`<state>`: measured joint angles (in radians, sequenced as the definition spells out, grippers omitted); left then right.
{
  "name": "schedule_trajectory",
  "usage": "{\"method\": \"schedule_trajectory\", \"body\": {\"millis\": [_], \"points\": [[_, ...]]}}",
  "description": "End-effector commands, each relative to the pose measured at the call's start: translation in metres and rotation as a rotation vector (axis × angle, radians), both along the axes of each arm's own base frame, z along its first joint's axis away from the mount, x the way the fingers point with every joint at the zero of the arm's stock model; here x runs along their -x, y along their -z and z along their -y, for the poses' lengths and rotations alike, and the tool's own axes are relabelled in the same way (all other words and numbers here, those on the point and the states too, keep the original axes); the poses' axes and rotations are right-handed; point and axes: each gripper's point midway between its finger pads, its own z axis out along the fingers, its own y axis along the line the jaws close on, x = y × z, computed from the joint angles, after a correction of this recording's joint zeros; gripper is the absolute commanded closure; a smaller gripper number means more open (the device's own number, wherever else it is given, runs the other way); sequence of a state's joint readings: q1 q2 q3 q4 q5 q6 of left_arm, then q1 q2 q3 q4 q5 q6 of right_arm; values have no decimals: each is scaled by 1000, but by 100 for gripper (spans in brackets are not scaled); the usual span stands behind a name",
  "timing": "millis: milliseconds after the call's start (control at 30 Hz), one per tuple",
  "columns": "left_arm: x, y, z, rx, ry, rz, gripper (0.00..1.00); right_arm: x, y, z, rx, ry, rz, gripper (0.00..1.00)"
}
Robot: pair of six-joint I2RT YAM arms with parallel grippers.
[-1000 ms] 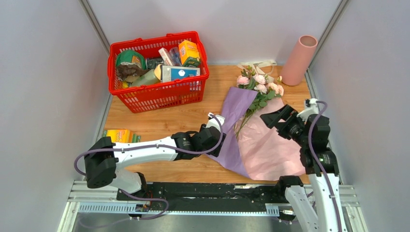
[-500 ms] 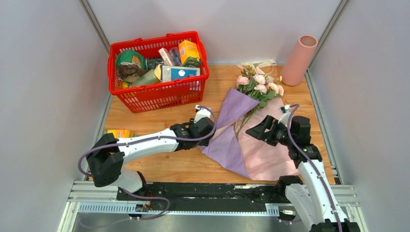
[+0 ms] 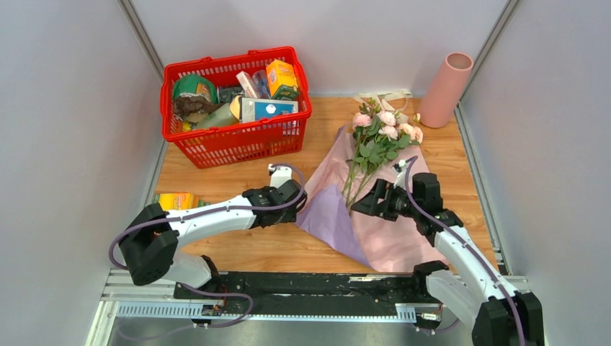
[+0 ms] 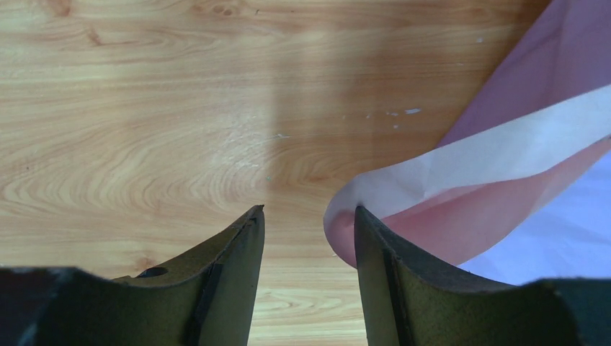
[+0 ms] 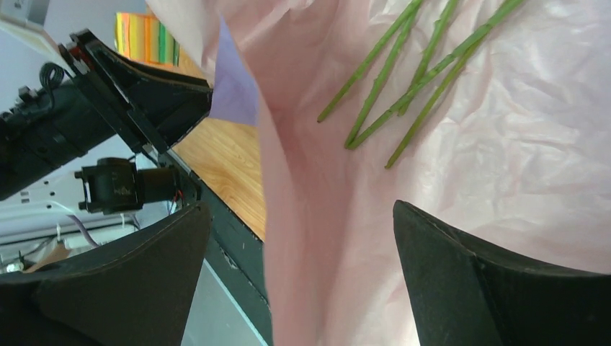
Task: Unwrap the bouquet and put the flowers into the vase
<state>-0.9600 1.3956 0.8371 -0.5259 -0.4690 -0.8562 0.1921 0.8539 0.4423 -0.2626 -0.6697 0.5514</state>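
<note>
The bouquet lies unwrapped at the right of the table. Its flowers, pink roses with green stems, rest on the spread wrapping paper, pink inside and lilac outside. The salmon vase stands upright in the far right corner. My left gripper sits open at the paper's left edge; in the left wrist view mostly wood shows between the fingers, and the paper's curled edge reaches into the gap by the right finger. My right gripper hovers wide open by the stem ends, over a paper fold.
A red basket full of groceries stands at the back left. A yellow box lies by the left wall. A cream ribbon lies behind the roses. Grey walls close in both sides and the back.
The lilac flap that covered the stems has fallen open to the left, baring them. My left gripper drew back left, narrowing a little. My right gripper came down and left to the stem ends.
</note>
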Motion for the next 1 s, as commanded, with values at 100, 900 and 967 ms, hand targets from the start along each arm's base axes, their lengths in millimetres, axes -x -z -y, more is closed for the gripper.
{"method": "schedule_trajectory", "body": {"millis": [100, 900, 967], "points": [[4, -17, -12, 81, -89, 11, 41, -9, -7, -39, -5, -141, 91, 0], [26, -143, 36, 452, 345, 180, 38, 132, -42, -95, -200, -640, 90, 4], [31, -142, 51, 483, 406, 152, 38, 135, -39, -93, -203, -636, 81, 4]]}}
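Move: The purple flap, the near fold of the wrapping paper, lies about 8 cm to the right gripper's left, 5 cm nearer the base and some 8 cm lower. The flower stems' cut ends lie 5 cm left of that gripper and 1 cm ahead, the blossoms some 18 cm ahead and 4 cm right. For the left gripper, the curled pink edge is about 3 cm to its right, level ahead and slightly below; the purple flap is 10 cm right and 4 cm back. Sweep the wide-open right gripper left and low against the purple flap, then pull back towards the base, about 12 cm back and 9 cm left in all, rising a little late on while turning some 35 degrees counter-clockwise. Meanwhile raise the half-open left gripper about 12 cm from the curled pink edge, easing left and then back right, its right side tilting up. ##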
